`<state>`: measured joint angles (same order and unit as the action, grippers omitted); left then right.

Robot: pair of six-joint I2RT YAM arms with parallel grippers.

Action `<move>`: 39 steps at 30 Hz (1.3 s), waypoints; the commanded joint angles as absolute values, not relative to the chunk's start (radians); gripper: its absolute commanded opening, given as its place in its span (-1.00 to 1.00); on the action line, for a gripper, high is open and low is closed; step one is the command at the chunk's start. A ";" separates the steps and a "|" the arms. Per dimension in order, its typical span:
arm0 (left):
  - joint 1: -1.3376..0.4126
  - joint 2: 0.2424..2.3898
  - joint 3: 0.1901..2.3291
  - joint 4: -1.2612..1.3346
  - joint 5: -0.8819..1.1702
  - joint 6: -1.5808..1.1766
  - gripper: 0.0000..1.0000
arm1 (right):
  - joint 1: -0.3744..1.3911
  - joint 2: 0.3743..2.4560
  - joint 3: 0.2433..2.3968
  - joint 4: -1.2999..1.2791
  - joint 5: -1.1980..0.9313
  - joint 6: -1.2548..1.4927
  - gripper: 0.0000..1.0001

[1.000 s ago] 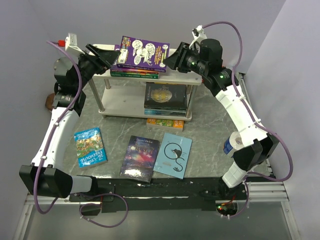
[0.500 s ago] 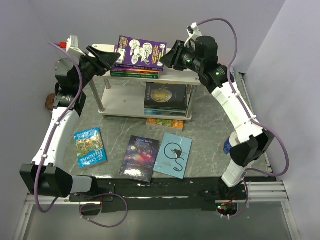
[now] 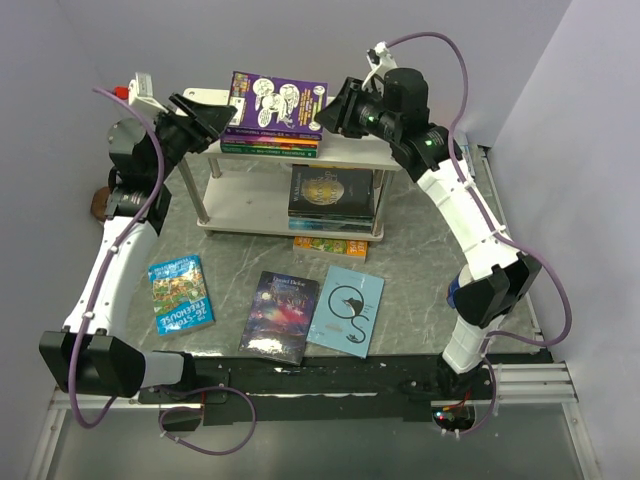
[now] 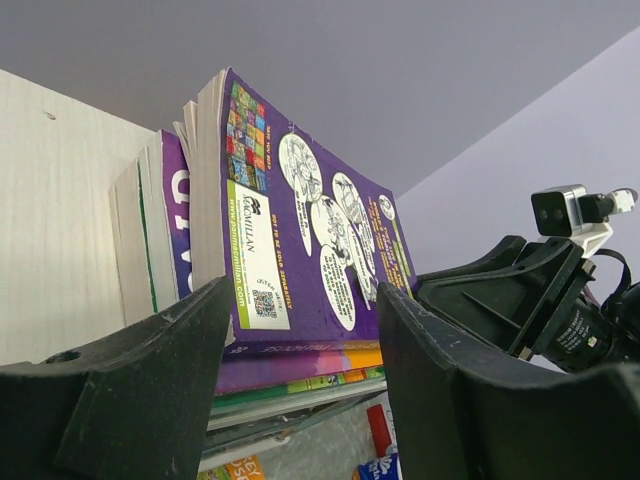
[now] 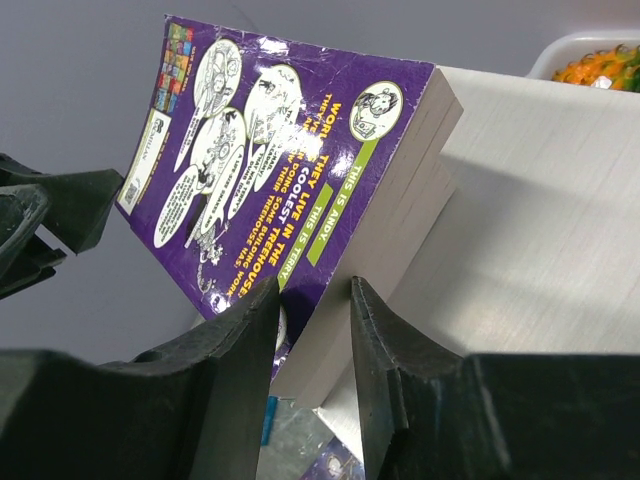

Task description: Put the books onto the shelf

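Note:
A purple book with white cartoons (image 3: 277, 102) tops a stack of books (image 3: 270, 143) on the shelf's pale wood top board (image 3: 355, 152). My right gripper (image 3: 335, 112) is shut on its right edge, with one finger (image 5: 235, 330) on the cover and the other under the pages. The book (image 5: 285, 160) tilts up off the board (image 5: 540, 220). My left gripper (image 3: 218, 112) is open at the book's left end, and the book (image 4: 300, 230) stands between its wide fingers (image 4: 150, 380). A dark book with a round gold emblem lies on other books on the white lower board. On the table lie a blue cartoon book (image 3: 181, 290), a starry one (image 3: 281, 315) and a light blue one (image 3: 346, 310).
A colourful book (image 3: 338, 246) lies flat at the shelf's front foot. A white-and-blue tape roll (image 3: 455, 291) is mostly hidden behind my right arm's elbow. A brown object (image 3: 98, 203) sits at the table's left edge. Walls close in at the back and right.
My right gripper has moved left and slightly up with the purple book, its jaws narrowing. The book has slid left toward the left gripper, which has barely moved.

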<state>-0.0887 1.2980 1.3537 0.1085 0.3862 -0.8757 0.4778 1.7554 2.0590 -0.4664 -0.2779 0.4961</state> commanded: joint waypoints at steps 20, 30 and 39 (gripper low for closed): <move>-0.098 1.216 1.318 0.109 0.393 -0.857 0.34 | 0.529 1.756 2.098 -0.448 -0.296 0.489 -0.18; -0.069 1.201 1.370 0.034 0.304 -0.813 0.61 | 0.511 1.740 2.103 -0.477 -0.258 0.482 -0.08; -0.052 1.184 1.444 -0.067 0.170 -0.793 0.77 | 0.474 1.583 1.990 -0.442 -0.134 0.472 0.48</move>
<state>-0.0586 1.2251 1.3937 -0.0353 0.2546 -0.8131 0.4885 1.7275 2.0369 -0.4946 -0.2184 0.4889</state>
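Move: The purple treehouse book, top of the pile on the upper shelf, has its middle about 10 cm right and 3 cm ahead of the left hand, roughly 1 cm lower. From the right hand it is some 10 cm left, 3 cm ahead and 1 cm lower. Directly beneath it lie the Charlie book, then the green treehouse book, about 3 and 6 cm below it. Right hand presses the purple book about 1 cm left, then both hands open and draw 2–3 cm apart. ##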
